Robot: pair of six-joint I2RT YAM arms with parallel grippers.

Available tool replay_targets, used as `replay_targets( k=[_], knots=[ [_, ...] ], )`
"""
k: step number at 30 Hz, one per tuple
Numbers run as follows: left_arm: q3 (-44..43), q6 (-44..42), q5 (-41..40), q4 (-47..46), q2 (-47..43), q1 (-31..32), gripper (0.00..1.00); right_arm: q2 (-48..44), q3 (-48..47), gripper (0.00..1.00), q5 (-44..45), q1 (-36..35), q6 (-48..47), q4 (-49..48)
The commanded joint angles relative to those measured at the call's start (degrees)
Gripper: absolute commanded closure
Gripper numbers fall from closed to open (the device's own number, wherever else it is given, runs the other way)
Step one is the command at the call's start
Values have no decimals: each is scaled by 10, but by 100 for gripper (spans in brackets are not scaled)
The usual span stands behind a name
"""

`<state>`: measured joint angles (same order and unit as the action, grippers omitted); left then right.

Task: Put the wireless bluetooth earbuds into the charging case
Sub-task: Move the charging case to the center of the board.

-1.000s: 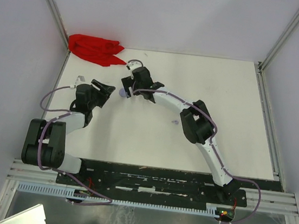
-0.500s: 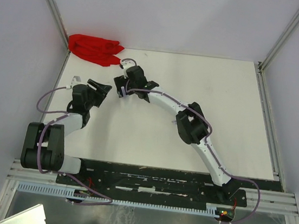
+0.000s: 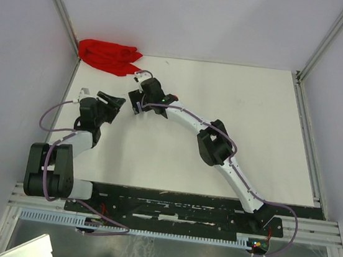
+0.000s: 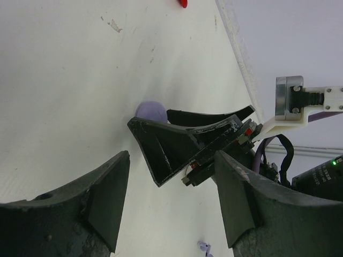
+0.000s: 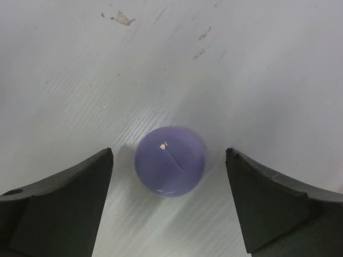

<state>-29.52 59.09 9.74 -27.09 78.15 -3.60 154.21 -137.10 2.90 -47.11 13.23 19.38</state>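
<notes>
A round purple charging case (image 5: 170,160) lies closed on the white table. My right gripper (image 5: 169,152) is open and hangs over it, one finger on each side, neither touching it. In the top view the right gripper (image 3: 135,101) hides the case. My left gripper (image 4: 171,156) is open and empty, just left of the right one (image 3: 113,101). Its camera looks at the right gripper's fingers (image 4: 182,144), with the case (image 4: 151,111) peeking out behind them. One tiny purple earbud (image 4: 203,247) lies on the table at the bottom edge of the left wrist view.
A crumpled red cloth (image 3: 108,57) lies in the table's far left corner. A bit of red (image 4: 183,2) shows at the top edge of the left wrist view. The metal frame rail (image 4: 236,48) runs along the table's edge.
My right arm has swung left and its open gripper now covers the purple case, which showed beside it a second ago. The left gripper has shifted slightly left.
</notes>
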Motion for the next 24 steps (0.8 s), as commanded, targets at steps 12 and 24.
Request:
replay_targets(
  k=[12,24],
  knots=[
    [15,-13,27,-28,-14,-16,30,25,-64,24,46,-18,4,58],
    [21,-13,37,-30,-23,-25,30,21,-59,47,84,-18,21,68]
  ],
)
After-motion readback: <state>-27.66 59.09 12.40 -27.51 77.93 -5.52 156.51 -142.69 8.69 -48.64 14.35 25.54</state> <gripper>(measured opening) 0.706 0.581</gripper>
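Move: The purple charging case sits right between the right hand's open fingertips, its middle about 1 cm below the hand point. A red case stands roughly 12 cm to the right of it and 5 cm farther out; the red cloth lies some 18 cm ahead of the right hand and 12 cm to its left. From the left hand, the purple case is about 7 cm ahead, 8 cm to the right and 9 cm below. The purple case gets closed in from both sides: the right hand, already down around it, brings its fingers from nearly wide open to a bit over half, until both tips meet the case's rim. The hand stays almost in place, easing back about half a centimetre, with the wrist rolling and turning slightly, some 5 degrees. The left hand, empty, drifts back and down about 1 cm. ##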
